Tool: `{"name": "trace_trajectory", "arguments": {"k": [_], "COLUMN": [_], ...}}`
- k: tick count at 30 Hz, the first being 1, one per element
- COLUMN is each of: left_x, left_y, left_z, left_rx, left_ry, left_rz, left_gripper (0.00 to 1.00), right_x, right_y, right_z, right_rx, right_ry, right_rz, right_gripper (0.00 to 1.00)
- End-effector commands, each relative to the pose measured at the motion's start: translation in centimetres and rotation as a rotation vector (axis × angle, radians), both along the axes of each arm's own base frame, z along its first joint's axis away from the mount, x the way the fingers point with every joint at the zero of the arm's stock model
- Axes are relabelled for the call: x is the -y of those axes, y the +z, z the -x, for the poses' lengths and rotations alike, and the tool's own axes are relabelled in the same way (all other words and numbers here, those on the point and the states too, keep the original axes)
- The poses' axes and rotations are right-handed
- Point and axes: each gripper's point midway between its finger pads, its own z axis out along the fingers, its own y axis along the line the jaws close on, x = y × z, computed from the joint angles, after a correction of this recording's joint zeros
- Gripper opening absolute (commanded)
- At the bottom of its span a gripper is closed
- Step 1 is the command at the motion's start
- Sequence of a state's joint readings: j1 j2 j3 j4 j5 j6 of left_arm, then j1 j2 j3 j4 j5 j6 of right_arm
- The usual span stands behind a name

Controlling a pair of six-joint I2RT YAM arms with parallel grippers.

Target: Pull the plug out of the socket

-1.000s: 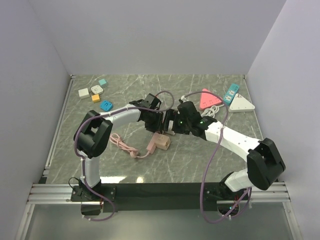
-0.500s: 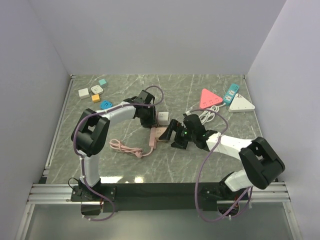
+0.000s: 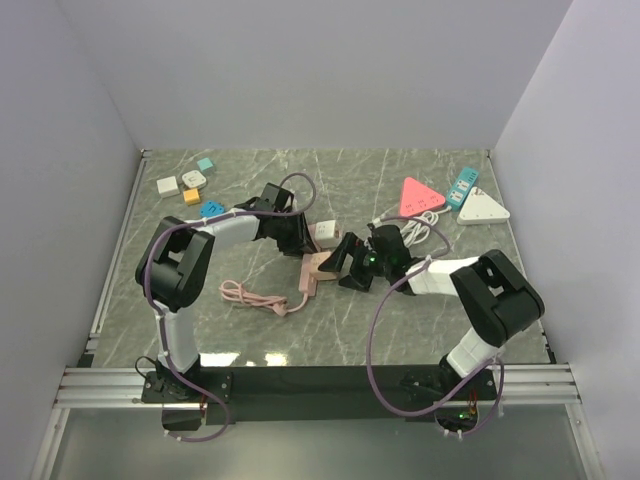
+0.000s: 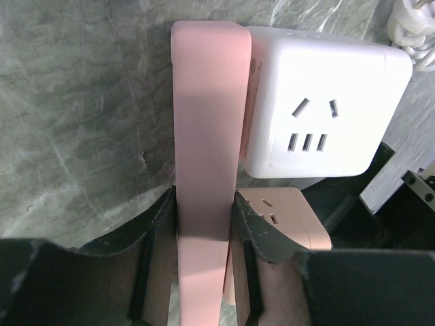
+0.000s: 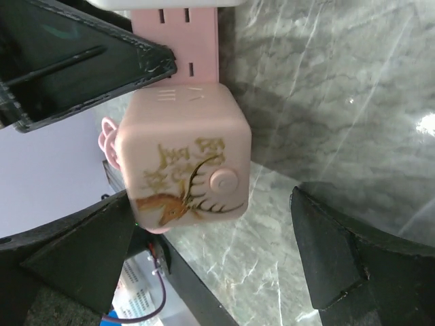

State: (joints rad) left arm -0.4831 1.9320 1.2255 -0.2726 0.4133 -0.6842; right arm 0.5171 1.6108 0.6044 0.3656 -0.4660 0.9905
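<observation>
My left gripper [image 4: 204, 217] is shut on a flat pink socket strip [image 4: 207, 122] standing on edge, near the table's middle [image 3: 312, 272]. A pink cube plug [image 5: 183, 156] with a deer drawing sits against the strip's side [image 4: 282, 217]. Further along the same side sits a white cube socket [image 4: 319, 102]. My right gripper [image 5: 214, 210] is open, and the pink cube lies just ahead of its spread fingers [image 5: 333, 251]. From above, the right gripper [image 3: 345, 262] faces the left gripper [image 3: 298, 243] across the cube. Whether the cube's pins sit in the strip is hidden.
A pink cable [image 3: 255, 297] trails left from the strip. Small coloured blocks [image 3: 193, 178] lie at the back left. A pink triangle [image 3: 417, 195], a white triangle [image 3: 482, 208], a blue strip [image 3: 462, 186] and a coiled white cord [image 3: 415, 228] lie at the back right.
My right gripper came down and swung left to the pink cube, staying open. The left gripper drew back and left, and the strip and cube shifted with it.
</observation>
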Motion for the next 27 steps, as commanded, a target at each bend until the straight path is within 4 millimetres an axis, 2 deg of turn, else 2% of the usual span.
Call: {"name": "trace_trajectory", "arguments": {"k": [1,3,8,9,11,12,14,15,17,18,20,22,23,25,26,27], "left_x": [-0.2,0.0,0.4,0.5,0.5,0.6,0.6,0.6,0.5,0.4,0.1,-0.8,-1.3,-2.5,-3.3,-4.0], "left_y": [-1.2,-1.0,-0.1,-0.1,-0.1,0.0,-0.2,-0.4,-0.8,-1.1,-1.6,-2.5,-2.7,-3.3,-3.7,-4.0], "left_z": [1.4,1.3,0.9,0.8,0.8,0.8,0.9,1.0,1.1,1.1,1.1,0.9,0.9,1.0,0.8,0.7], "left_rx": [-0.05,-0.051,-0.04,-0.04,-0.042,-0.042,-0.051,-0.053,-0.066,-0.068,-0.065,-0.062,-0.056,-0.065,-0.05,-0.052], "left_ry": [-0.019,-0.022,-0.025,-0.026,-0.024,-0.023,-0.018,-0.015,-0.005,-0.002,-0.004,0.008,0.003,0.016,0.022,0.032], "left_rz": [-0.017,-0.013,0.003,0.005,0.006,0.01,0.016,0.019,0.021,0.023,0.006,-0.044,-0.06,-0.095,-0.128,-0.151], "left_gripper": [0.0,0.0,0.0,0.0,0.0,0.0,0.0,0.0,0.0,0.0,0.0,0.0,0.0,0.0,0.0,0.0], "right_x": [-1.2,-1.4,-2.7,-3.0,-3.8,-4.0,-4.6,-4.8,-4.8,-4.6,-3.9,-3.2,-2.0,-0.5,1.0,1.7], "right_y": [1.8,1.8,1.8,1.2,1.4,0.9,1.2,1.2,1.2,1.3,1.6,2.1,3.2,4.0,5.1,5.6], "right_z": [-1.9,-2.3,-3.3,-3.3,-3.2,-3.1,-2.6,-2.3,-1.8,-1.7,-1.4,-0.9,-1.7,-1.0,-1.8,-1.5], "right_rx": [0.08,0.084,0.078,0.065,0.062,0.044,0.045,0.038,0.033,0.036,0.021,0.019,0.038,0.016,0.032,0.047], "right_ry": [0.034,0.038,0.069,0.078,0.109,0.116,0.148,0.155,0.165,0.167,0.164,0.16,0.13,0.135,0.109,0.136], "right_rz": [-0.03,-0.026,-0.026,-0.025,-0.053,-0.062,-0.103,-0.115,-0.126,-0.127,-0.119,-0.143,-0.165,-0.209,-0.222,-0.228], "right_gripper": [1.0,0.99,0.89,0.86,0.76,0.66,0.54,0.41,0.31,0.18,0.0,0.0,0.0,0.0,0.0,0.0]}}
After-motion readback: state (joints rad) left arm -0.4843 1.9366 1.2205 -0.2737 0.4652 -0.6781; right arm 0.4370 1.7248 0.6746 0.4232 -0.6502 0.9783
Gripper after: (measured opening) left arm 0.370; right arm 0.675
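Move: The pink cube plug, still in the pink socket strip, sits about 4 cm to the left of the right hand and 2 cm farther out, roughly 1 cm lower. The white cube plug is some 8 cm ahead and 3 cm left of that hand; the middle of the strip lies about 7 cm left and 3 cm ahead. From the left hand, already pinching the strip, the pink plug is about 4 cm back and 4 cm right. The pink cube plug is taken between the right hand's fingers: they slide forward and left some 4 cm to straddle it, then close from wide open to about two-thirds and pinch its sides. The right hand then pulls mainly right, about 2.5 cm, and slightly back, away from the strip's starting place. The left hand keeps its pinch on the strip, holding nearly still until it shifts about 1 cm back and right at the end. ##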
